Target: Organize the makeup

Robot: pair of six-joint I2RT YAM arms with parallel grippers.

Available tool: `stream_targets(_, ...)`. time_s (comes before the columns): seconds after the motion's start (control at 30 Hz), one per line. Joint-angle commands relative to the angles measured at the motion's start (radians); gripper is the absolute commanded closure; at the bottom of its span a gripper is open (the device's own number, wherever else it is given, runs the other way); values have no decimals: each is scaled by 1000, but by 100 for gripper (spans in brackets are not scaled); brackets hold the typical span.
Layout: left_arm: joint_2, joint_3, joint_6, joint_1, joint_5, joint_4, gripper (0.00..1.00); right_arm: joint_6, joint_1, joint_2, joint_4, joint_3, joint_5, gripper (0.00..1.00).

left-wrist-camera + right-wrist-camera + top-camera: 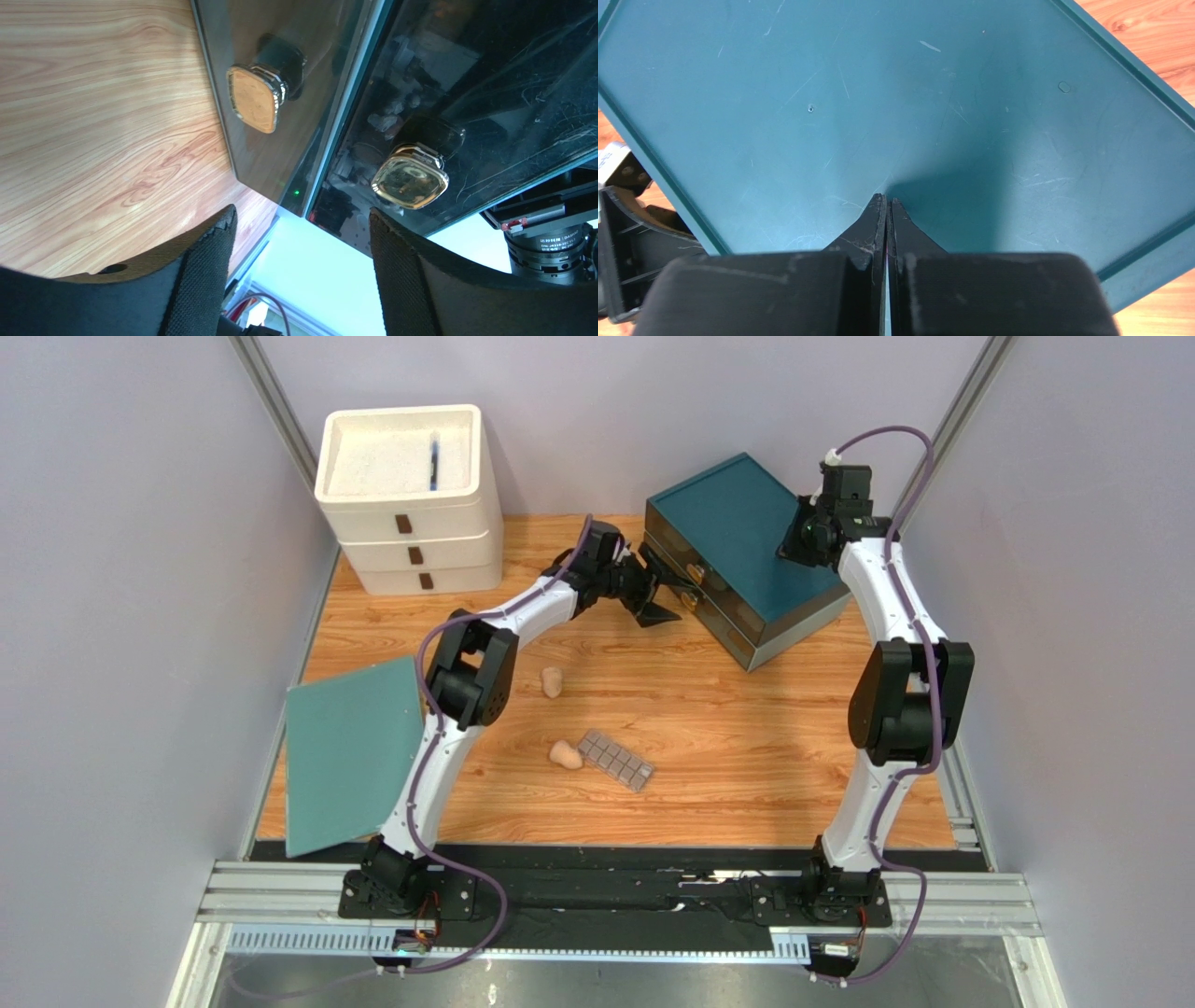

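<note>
Two beige egg-shaped sponges [553, 682] [565, 753] lie on the wooden table, and a grey-brown gridded palette [616, 759] lies just right of the nearer one. My left gripper [659, 594] is at the front of the dark teal drawer box [744, 546]. In the left wrist view it [302, 273] stands open with nothing between its fingers, facing two gold drawer knobs [256, 98] [410, 176]. My right gripper [795, 549] is shut, and its tips [887, 204] rest on the box's teal top [913, 91].
A white stacked drawer unit [408, 511] stands at the back left, with a slim dark item [432, 462] in its open top tray. A flat teal sheet [351, 753] overhangs the table's left edge. Grey walls close in on both sides.
</note>
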Motion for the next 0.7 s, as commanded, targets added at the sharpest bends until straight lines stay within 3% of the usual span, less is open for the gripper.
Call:
stream_targets(0.0, 35, 60, -27, -8, 3, -18, 29, -9, -5, 18, -92, -48, -26, 100)
stream_targets(0.13, 51, 60, -41, -8, -15, -19, 39, -9, -5, 22, -93, -51, -35, 100)
stream_targets(0.43, 103, 115, -44, -7, -55, 2, 41, -22, -5, 19, -96, -71, -41, 100)
stream_targets(0.67, 149, 207, -13, -8, -101, -120, 45, -26, -6, 18, -95, -88, -43, 100)
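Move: The left hand, open beside the front of the makeup organizer, goes for the lower drawer's knob, about 3 cm ahead, 3 cm to its right and 5 cm below. The upper knob is about 7 cm straight above that one, so some 2 cm higher than this hand; a peach sponge lies about 10 cm back, 20 cm left and 8 cm below. From the right hand, at the organizer's top, the lower knob is about 15 cm left, 1 cm back and 11 cm below. The left hand sinks about 4 cm along the drawer fronts, leaving the upper knob's level for the lower one's, then eases some 2 cm forward as it nears the bottom, its fingers still pointing right and slightly down and narrowing from about three-quarters to just over half open so that they come to straddle the line to the lower knob. The right hand stays in place with its shut fingertips resting on the organizer's top, while no grip on the knob shows yet. ##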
